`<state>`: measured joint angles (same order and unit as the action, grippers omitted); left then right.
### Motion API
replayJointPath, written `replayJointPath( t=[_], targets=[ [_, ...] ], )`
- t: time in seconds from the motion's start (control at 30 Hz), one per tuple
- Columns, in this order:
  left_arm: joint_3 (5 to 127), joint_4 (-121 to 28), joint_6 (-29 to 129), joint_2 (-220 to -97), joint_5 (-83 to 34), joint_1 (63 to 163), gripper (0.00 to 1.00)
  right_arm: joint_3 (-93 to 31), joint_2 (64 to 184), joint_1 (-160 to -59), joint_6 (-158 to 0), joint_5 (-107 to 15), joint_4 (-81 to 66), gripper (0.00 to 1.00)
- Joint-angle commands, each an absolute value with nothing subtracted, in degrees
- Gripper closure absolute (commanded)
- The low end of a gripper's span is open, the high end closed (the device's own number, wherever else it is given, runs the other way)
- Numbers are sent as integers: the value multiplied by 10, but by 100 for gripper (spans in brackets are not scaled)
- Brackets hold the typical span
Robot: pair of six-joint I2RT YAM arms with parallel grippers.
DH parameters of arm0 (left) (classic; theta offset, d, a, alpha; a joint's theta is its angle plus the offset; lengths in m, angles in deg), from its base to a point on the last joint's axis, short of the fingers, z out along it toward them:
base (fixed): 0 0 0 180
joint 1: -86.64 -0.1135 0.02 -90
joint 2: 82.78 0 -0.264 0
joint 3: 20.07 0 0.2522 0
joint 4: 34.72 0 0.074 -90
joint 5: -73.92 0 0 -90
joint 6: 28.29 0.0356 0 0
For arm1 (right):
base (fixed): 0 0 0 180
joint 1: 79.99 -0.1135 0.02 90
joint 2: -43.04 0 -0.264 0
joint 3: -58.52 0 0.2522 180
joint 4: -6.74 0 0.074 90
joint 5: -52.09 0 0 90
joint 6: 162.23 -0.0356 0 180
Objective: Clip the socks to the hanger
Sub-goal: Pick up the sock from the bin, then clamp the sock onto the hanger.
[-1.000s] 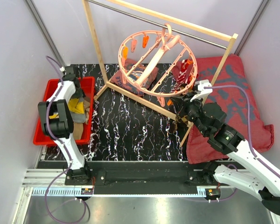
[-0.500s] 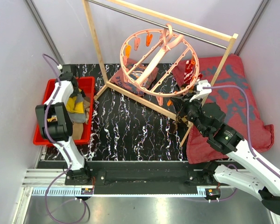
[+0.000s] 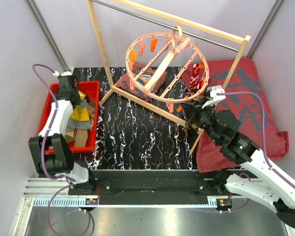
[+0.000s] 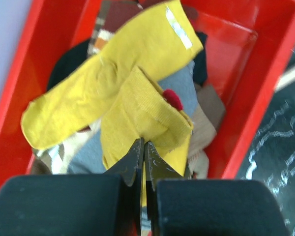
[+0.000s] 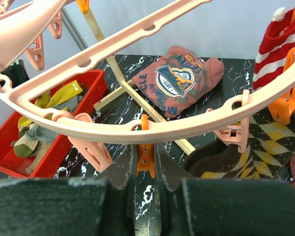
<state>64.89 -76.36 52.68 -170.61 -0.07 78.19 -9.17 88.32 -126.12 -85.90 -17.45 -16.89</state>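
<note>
My left gripper (image 4: 142, 143) reaches into the red bin (image 4: 246, 113) and is shut on a folded mustard yellow sock (image 4: 142, 110). A second yellow sock (image 4: 103, 83) lies across grey and tan socks beneath it. In the top view the left gripper (image 3: 74, 101) is over the bin's far end. The salmon-pink hanger (image 3: 137, 78) hangs tilted from the wooden rack. My right gripper (image 5: 146, 150) is shut on an orange clip (image 5: 146, 160) under the hanger's rim (image 5: 187, 128). A red-white striped sock (image 5: 280, 44) hangs on the hanger. A brown argyle sock (image 5: 265, 142) hangs by a pink clip to the right.
The wooden rack (image 3: 101, 44) straddles the back of the black marbled table. A folded red printed shirt (image 3: 143, 82) lies under the hanger. A large dark-red cloth (image 3: 246, 98) covers the right side, under my right arm. The red bin (image 3: 91, 88) is at the left edge.
My left gripper has shut on the yellow sock and its arm has shifted in the bin. The hanger has swung slightly. The right gripper has stayed on its clip.
</note>
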Motion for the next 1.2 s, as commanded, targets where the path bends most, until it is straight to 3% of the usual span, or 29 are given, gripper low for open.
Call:
replayJointPath(
  t=[0.0,0.3,0.5,0.87,1.17],
  targets=[
    [612,-670,522,-1582,-58,778,100,-88,877,-1262,-849,-165,-150,88],
    [560,-607,535,-1408,-185,779,100,-95,881,-1261,-840,-158,-148,88],
    [539,-589,510,-1336,-333,789,100,-101,885,-1261,-839,-152,-148,88],
    [421,-473,457,-1226,-381,972,100,-118,902,-1261,-865,-162,-148,89],
    [306,-284,426,-1270,-287,1199,100,-133,905,-1261,-888,-169,-158,89]
  ],
)
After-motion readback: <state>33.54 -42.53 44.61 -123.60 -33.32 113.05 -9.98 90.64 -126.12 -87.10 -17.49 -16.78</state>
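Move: The left hand already pinches a yellow sock by its cuff above the bin. The orange clip it is headed for, on the hanger's near rim, lies about 56 cm to its right, 14 cm back and 19 cm higher; the hanger's middle is some 7 cm left of that clip and 12 cm farther out. A second yellow sock lies in the bin 9 cm to the left, 3 cm ahead and 11 cm below. The right hand has the clip between its fingertips. Keeping its shut-fingered pinch on the yellow sock, the left hand lifts it nearly 20 cm up out of the bin while drawing back, then sweeps right towards the clip, about 30 cm right and 15 cm back in all, sinking a little at the end. On the way its fingers tip up to roughly level and swing clockwise some 60 degrees. The right hand keeps holding the clip in place. ##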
